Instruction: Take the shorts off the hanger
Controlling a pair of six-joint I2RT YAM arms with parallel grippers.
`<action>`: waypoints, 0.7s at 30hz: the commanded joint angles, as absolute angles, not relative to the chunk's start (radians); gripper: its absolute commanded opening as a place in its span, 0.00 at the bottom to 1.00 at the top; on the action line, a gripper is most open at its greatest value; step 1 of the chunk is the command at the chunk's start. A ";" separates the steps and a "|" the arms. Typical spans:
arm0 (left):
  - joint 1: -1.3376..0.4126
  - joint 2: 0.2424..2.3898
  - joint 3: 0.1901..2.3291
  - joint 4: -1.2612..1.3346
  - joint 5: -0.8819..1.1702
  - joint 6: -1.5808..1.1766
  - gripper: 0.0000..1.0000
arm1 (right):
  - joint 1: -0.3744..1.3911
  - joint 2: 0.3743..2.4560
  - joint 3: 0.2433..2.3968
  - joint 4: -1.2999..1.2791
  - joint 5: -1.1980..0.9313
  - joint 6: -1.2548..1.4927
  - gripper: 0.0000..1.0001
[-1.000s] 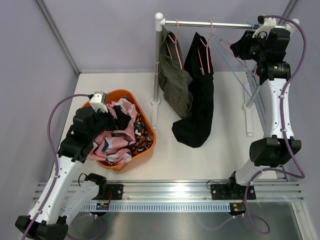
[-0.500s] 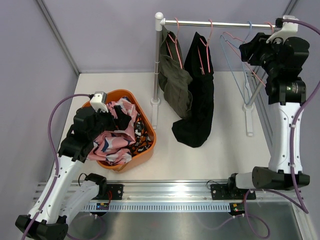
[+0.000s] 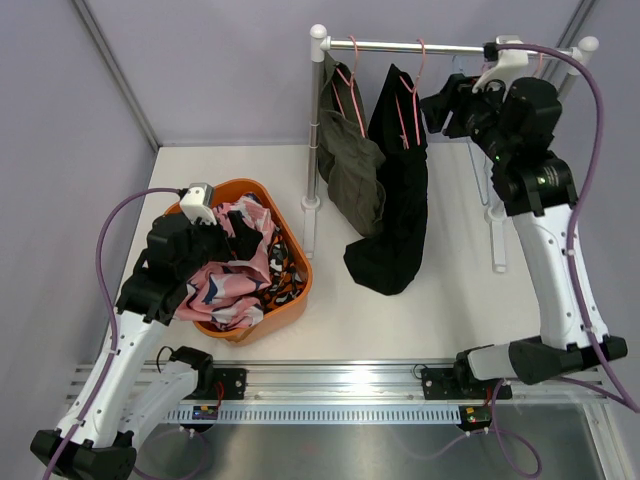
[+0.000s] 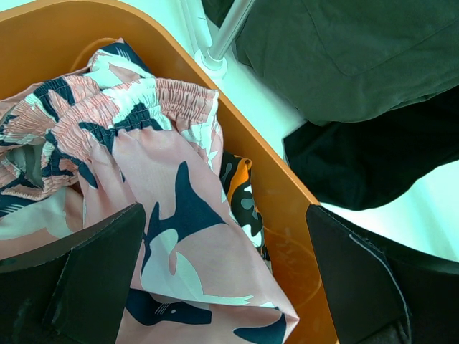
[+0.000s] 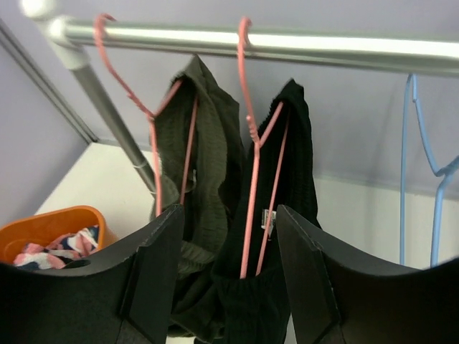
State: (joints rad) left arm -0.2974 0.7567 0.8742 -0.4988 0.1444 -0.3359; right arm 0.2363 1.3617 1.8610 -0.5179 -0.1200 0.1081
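Black shorts [image 3: 395, 170] hang on a pink hanger [image 5: 254, 143] from the metal rail [image 3: 420, 46]. Olive shorts [image 3: 350, 165] hang on a second pink hanger [image 5: 158, 115] to their left. My right gripper [image 3: 435, 108] is up near the rail, just right of the black shorts [image 5: 287, 143]. In the right wrist view the gripper [image 5: 229, 211] is open and frames the hanger without touching it. Pink patterned shorts [image 3: 235, 275] and camouflage shorts [image 4: 240, 193] lie in the orange basket [image 3: 300, 290]. Above them my left gripper [image 4: 224, 209] is open and holds nothing.
An empty blue hanger [image 5: 412, 143] hangs on the rail to the right of the black shorts. The rack's upright post [image 3: 312, 150] stands between the basket and the hanging shorts. A second rack post [image 3: 497, 230] stands under my right arm.
My right arm has swung left along the rail from its right end to the black shorts, and its jaws have widened. The left arm has not moved.
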 commanded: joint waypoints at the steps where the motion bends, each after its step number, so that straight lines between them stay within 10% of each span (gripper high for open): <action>1: -0.302 0.761 0.876 -0.460 0.155 -0.318 0.99 | 0.250 1.443 1.896 -0.485 -0.040 0.080 0.63; 21: -0.302 0.773 0.876 -0.463 0.146 -0.316 0.99 | 0.256 1.646 1.934 -0.282 0.032 0.057 0.64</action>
State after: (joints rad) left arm -0.2981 0.7696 0.8742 -0.4992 0.1440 -0.3355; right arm 0.2436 1.6222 1.9072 -0.3645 -0.0093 0.0727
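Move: The neck of the pink hanger carrying the black shorts is about 11 cm ahead of my right hand, some 3 cm to its left and 4 cm lower. The green shorts' hanger hangs about 10 cm farther left on the same rail, and the empty blue hanger lies some 11 cm ahead of that hand and 11 cm to its right. From my left hand the black shorts' hanger is roughly 24 cm ahead, 33 cm to the right and 20 cm up. I drive my right hand forward about 10 cm towards the neck of the black shorts' hanger. It first dips nearly 8 cm, then rises a couple while still advancing, so the fingertips come in below the rail. The wrist tips down some 10 degrees and mostly levels again, turning slightly clockwise; the fingers stay about two-thirds open, with no grip on the hanger yet. ##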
